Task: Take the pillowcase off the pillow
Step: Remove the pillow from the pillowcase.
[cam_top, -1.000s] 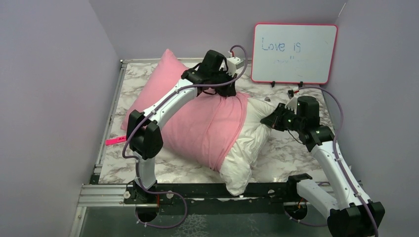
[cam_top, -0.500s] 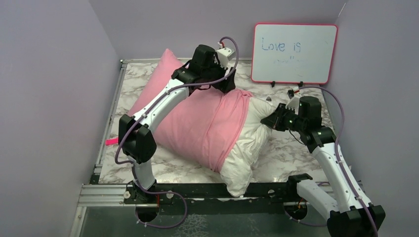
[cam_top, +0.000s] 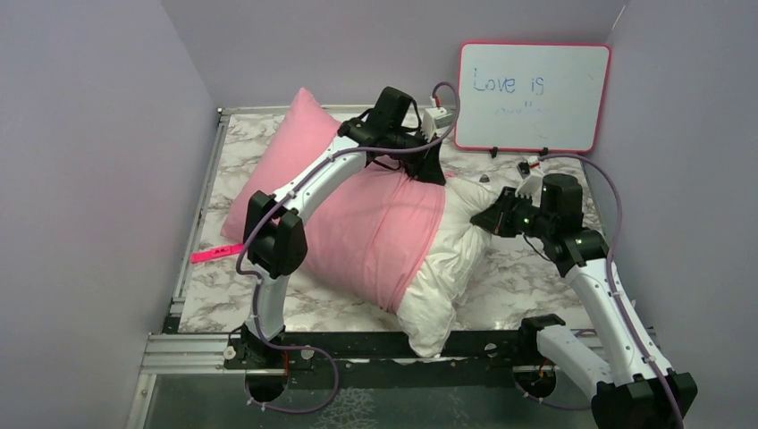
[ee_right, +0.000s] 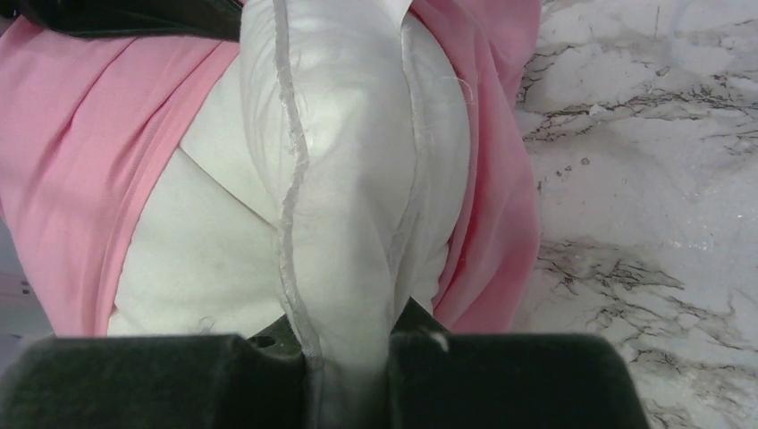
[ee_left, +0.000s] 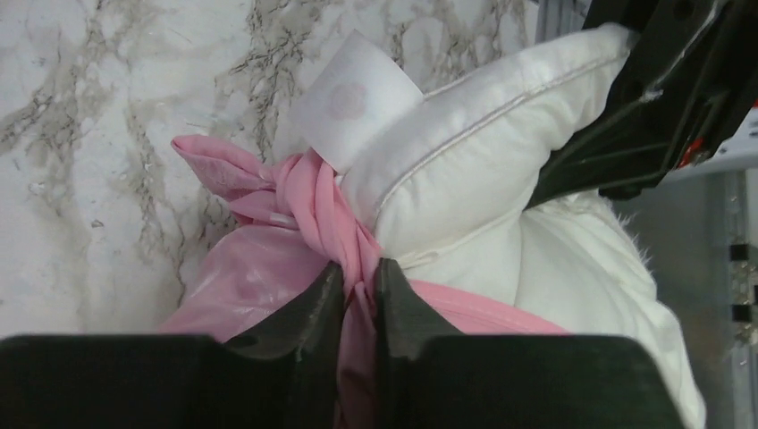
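Note:
The pink pillowcase (cam_top: pixel 357 223) still covers the left and middle of the white pillow (cam_top: pixel 451 259), whose right end sticks out bare. My left gripper (cam_top: pixel 429 168) is shut on a twisted bunch of the pillowcase's open hem (ee_left: pixel 344 237) at the far edge. Beside that bunch, a white pillow corner (ee_left: pixel 465 170) and its label (ee_left: pixel 353 98) show. My right gripper (cam_top: pixel 487 217) is shut on the pillow's bare right corner (ee_right: pixel 357 179). Pink fabric (ee_right: pixel 80 152) lies on both sides of the corner in the right wrist view.
A whiteboard (cam_top: pixel 532 96) with a red frame stands at the back right, close behind my left wrist. A pink tag (cam_top: pixel 214 253) lies at the table's left edge. Marble tabletop (cam_top: pixel 527 277) shows right of the pillow. Purple walls close in both sides.
My left arm swung left and then back right along the pillowcase's far hem, ending farther right by the pillow's bare end. The right arm and pillow stayed almost still.

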### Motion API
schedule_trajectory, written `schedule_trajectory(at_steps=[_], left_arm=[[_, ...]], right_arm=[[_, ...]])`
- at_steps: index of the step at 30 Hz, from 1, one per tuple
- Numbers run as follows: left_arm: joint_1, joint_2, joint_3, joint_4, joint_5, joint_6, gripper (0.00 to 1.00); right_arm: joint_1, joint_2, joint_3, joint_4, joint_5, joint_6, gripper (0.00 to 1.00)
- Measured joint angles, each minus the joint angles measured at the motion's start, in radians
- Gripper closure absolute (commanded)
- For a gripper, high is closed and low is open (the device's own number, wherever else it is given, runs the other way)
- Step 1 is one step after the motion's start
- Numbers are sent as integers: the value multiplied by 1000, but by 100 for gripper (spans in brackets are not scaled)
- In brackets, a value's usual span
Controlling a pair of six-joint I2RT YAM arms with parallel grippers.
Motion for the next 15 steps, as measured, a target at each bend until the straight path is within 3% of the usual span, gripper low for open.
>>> schedule_trajectory(at_steps=[11, 15], left_arm=[[-18, -126, -49, -46, -272, 4, 100], [23, -186, -66, -51, -359, -13, 100]], right_arm=[[16, 3, 5, 10, 98, 51, 100], [16, -4, 5, 32, 110, 80, 99]])
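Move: The left hand's half-open fingers already straddle the bunched hem of the pillowcase, about level with the hand point. From that hand, the pillow's bare white end centres some 15 cm back, 1 cm right and 12 cm lower; the pillow corner in the right gripper is about 8 cm back, 7 cm right and 4 cm lower. From the right hand, that corner is in its fingers, and the bunched hem lies about 8 cm ahead, 7 cm left and 4 cm higher. The left fingers shut on the bunched pillowcase hem, pinching the pink cloth, then haul it left and away from the right gripper, about 5 cm left with some 3 cm of rise and 3 cm forward, the wrist swinging roughly 20 degrees counter-clockwise. The right hand keeps its pinch on the pillow corner as the anchor, easing only about 1.5 cm, mostly forward. ##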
